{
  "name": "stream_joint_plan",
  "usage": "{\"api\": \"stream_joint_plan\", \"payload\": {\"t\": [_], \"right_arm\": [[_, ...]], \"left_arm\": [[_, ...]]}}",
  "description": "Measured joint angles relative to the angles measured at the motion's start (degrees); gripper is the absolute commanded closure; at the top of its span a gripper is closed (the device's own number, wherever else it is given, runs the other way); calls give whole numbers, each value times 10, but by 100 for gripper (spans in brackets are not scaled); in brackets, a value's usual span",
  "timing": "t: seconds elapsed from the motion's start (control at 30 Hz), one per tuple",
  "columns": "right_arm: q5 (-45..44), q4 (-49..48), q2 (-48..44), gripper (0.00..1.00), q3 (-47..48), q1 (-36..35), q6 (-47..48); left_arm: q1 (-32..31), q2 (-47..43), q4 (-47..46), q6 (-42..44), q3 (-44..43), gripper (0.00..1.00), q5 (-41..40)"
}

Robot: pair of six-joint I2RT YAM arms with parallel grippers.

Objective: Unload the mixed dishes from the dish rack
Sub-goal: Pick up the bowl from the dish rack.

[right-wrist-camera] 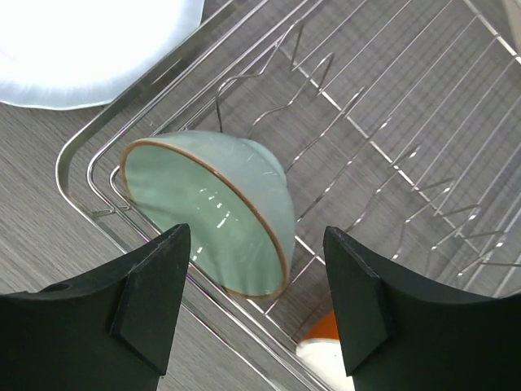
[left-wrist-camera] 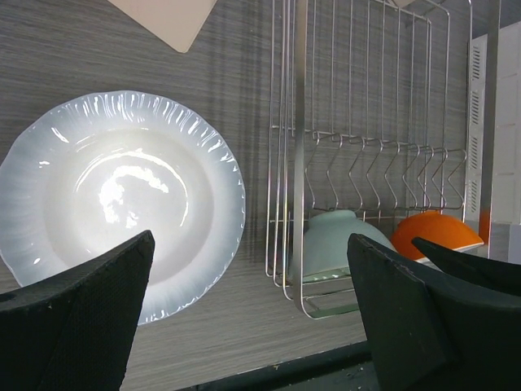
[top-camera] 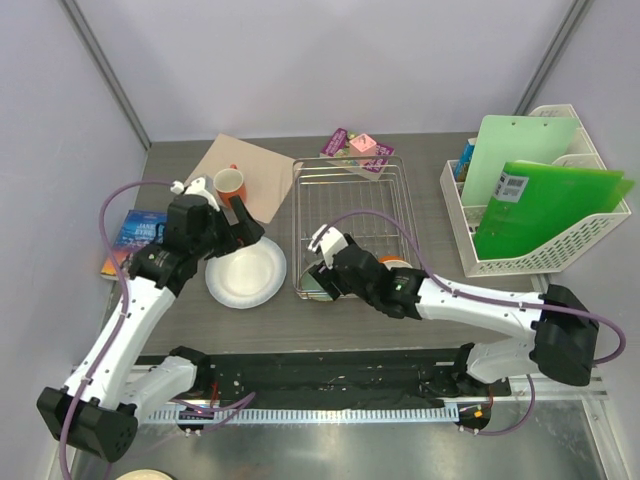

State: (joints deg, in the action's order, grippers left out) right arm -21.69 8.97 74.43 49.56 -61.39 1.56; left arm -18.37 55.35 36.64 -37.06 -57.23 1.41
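Note:
The silver wire dish rack (top-camera: 352, 190) stands mid-table. In its near-left corner a pale green bowl (right-wrist-camera: 207, 212) leans on its side, its brown-rimmed mouth facing my right gripper (right-wrist-camera: 256, 301). That gripper hovers just above the bowl with its jaws apart, the bowl's lower rim between the fingers and touching neither. A cream bowl with an orange outside (right-wrist-camera: 326, 342) leans on its side beside it in the rack. The white plate (top-camera: 245, 272) rests on the table left of the rack. My left gripper (left-wrist-camera: 252, 318) is open and empty above the plate's edge. The orange-red mug (top-camera: 230, 184) stands behind it.
A tan board (top-camera: 262, 170) lies under the mug. A white file basket (top-camera: 560, 250) with green folders stands at the right. A pink-and-purple packet (top-camera: 358, 150) sits behind the rack, and a blue book (top-camera: 130, 238) lies at the far left.

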Motion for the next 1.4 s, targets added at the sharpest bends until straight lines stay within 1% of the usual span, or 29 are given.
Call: {"api": "stream_joint_plan", "payload": {"t": [0.1,0.23,0.3,0.37,0.53,0.63,0.67,0.73,0.77,0.87,0.93,1.1,1.27,1.4], "right_arm": [[4,-13,18,29,-6,0,-4],[4,-34,36,33,-10,2,-5],[4,-44,42,39,-10,6,-5],[4,-51,47,42,-11,11,-6],[2,-57,51,43,-20,24,-7],[2,-64,51,52,-25,30,-7],[2,-65,51,62,-25,31,-6],[4,-72,55,73,-25,34,-7],[7,-73,58,84,-25,35,-7],[-2,-70,65,96,-27,35,12],[-7,-71,67,99,-28,35,17],[-18,-58,64,99,-28,34,22],[-18,-22,46,99,-28,35,22],[-19,9,32,99,-24,35,23]], "left_arm": [[0,0,-1,0,6,0,2],[0,0,-3,0,9,0,2],[0,0,-5,0,11,0,2],[0,1,-8,0,14,0,3],[0,3,-13,0,23,0,5],[0,7,-14,-1,27,0,9],[0,8,-15,-2,28,0,9],[0,10,-18,-2,31,0,13],[0,12,-19,-3,32,0,14],[0,13,-23,-4,36,0,16],[0,14,-26,-4,40,0,17],[0,19,-30,-4,42,0,18],[0,30,-41,-11,44,0,26],[0,43,-68,-30,62,0,46]]}}
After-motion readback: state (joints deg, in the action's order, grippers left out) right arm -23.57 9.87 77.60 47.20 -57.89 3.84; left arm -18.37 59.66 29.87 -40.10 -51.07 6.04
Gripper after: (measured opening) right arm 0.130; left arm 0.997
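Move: The green bowl stands tilted in the rack, its middle about 4 cm to the right gripper's left, 1 cm ahead and 7 cm below. The orange-and-white bowl is some 10 cm to the right gripper's right, 3 cm ahead and 7 cm below; the white plate lies about 20 cm to its left, 3 cm ahead and 13 cm below. From the left gripper the green bowl is roughly 14 cm right, 4 cm back and 15 cm down. Lower the half-open right gripper about 4 cm and ease it 2–3 cm forward to the green bowl's right-hand rim, then close the fingers and pinch the rim between them. Keeping the pinch, draw right about 2 cm and slightly back, rolling the wrist a few degrees. Meanwhile sink the wide-open left gripper some 4 cm over the plate, easing right towards the rack at the end. ##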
